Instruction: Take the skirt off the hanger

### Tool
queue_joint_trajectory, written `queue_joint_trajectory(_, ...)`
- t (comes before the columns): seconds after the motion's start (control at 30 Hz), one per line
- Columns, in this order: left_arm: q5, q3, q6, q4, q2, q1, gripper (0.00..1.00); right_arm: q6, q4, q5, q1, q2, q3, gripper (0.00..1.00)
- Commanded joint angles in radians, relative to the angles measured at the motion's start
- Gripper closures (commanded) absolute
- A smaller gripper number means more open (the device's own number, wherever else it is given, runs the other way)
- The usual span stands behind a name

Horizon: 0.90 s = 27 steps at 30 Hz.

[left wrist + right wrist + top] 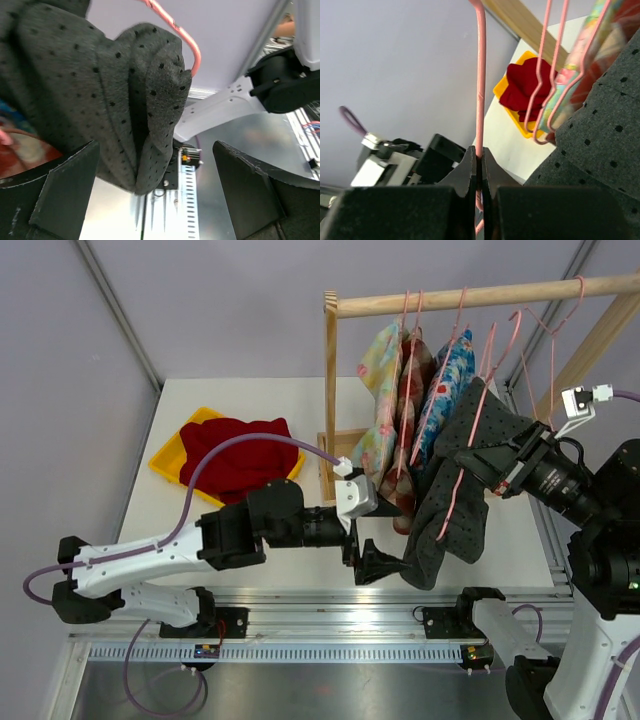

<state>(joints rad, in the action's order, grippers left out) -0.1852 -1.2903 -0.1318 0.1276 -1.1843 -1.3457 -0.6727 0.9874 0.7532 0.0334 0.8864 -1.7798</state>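
Observation:
A dark grey dotted skirt (432, 540) hangs on a pink hanger (455, 495), off the rack and in front of it. My right gripper (487, 462) is shut on the hanger's wire (480, 100) above the skirt (600, 150); its jaws (479, 159) pinch the wire tight. My left gripper (385, 562) is open at the skirt's lower edge. In the left wrist view the skirt's bottom fold (125, 110) hangs between the spread fingers (65, 195), nearer the left one, with neither finger touching it. The hanger's pink corner (186, 40) pokes out above.
A wooden rack (480, 295) holds several patterned garments (410, 400) on pink hangers, plus empty pink hangers (530, 335). Its post (330, 390) stands just behind my left gripper. A yellow tray (165, 462) with a red cloth (235, 455) lies at the table's left.

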Motion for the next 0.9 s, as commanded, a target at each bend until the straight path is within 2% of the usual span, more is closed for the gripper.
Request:
queue_joint_trajectory(0.0,-0.049,0.031,-0.019,-0.158,-0.035,-0.039,0.01,-0.088,-0.121,0.095,-0.003,-0.026,-0.05,1.0)
queue_joint_trajectory(0.23,-0.059,0.006,-0.023,-0.215,-0.104,-0.121,0.02,-0.166,-0.15,0.121,-0.003,-0.046,-0.101,1.0)
queue_joint_trajectory(0.27,-0.051,-0.003,-0.022,-0.218,-0.113,-0.133,0.08,-0.174,-0.164,0.13,-0.003,-0.052,-0.101,1.0)
queue_joint_trajectory(0.3,-0.043,-0.009,-0.02,-0.215,-0.121,-0.138,0.18,-0.183,-0.171,0.136,-0.003,-0.052,-0.101,1.0)
queue_joint_trajectory(0.33,-0.028,-0.018,-0.019,-0.206,-0.139,-0.145,0.41,-0.198,-0.184,0.14,-0.003,-0.052,-0.104,1.0)
queue_joint_trajectory(0.4,-0.004,-0.033,-0.014,-0.18,-0.147,-0.151,0.66,-0.208,-0.191,0.149,-0.003,-0.053,-0.107,1.0)
queue_joint_trajectory(0.43,0.003,-0.029,-0.015,-0.18,-0.146,-0.158,0.87,-0.209,-0.19,0.147,-0.003,-0.052,-0.115,1.0)
queue_joint_trajectory(0.5,0.033,0.005,-0.026,-0.187,-0.127,-0.164,1.0,-0.208,-0.179,0.147,-0.003,-0.043,-0.125,1.0)
queue_joint_trajectory(0.73,0.13,0.212,-0.06,-0.287,0.011,-0.194,1.0,-0.222,-0.204,0.144,-0.003,-0.04,-0.136,1.0)
queue_joint_trajectory(0.87,0.17,0.348,-0.098,-0.234,0.087,-0.276,1.0,-0.203,-0.179,0.123,-0.003,0.015,-0.208,1.0)
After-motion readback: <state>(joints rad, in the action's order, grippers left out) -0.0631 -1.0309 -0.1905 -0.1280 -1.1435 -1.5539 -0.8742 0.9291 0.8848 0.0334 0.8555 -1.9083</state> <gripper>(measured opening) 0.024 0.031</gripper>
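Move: The grey dotted skirt hangs about 8 cm right of the left hand and some 5 cm ahead, its middle about 3 cm higher, with a fold reaching down towards the open fingers. From the right hand, which already grips its hanger, the skirt's middle is about 3 cm back and 5 cm down. On the rack, roughly level with the left hand, the plaid garment is about 22 cm ahead of that hand and 4 cm right, the blue floral one about 23 cm ahead and 10 cm right. Pinching shut on a fold of the grey skirt, the left hand gets there by travelling about 6 cm back, 5 cm right and a little down, then draws the cloth some 4 cm left and slightly lower. The right hand keeps its grip on the hanger, bringing it back about 6 cm and up 5 cm while turning a little, then almost stops. ##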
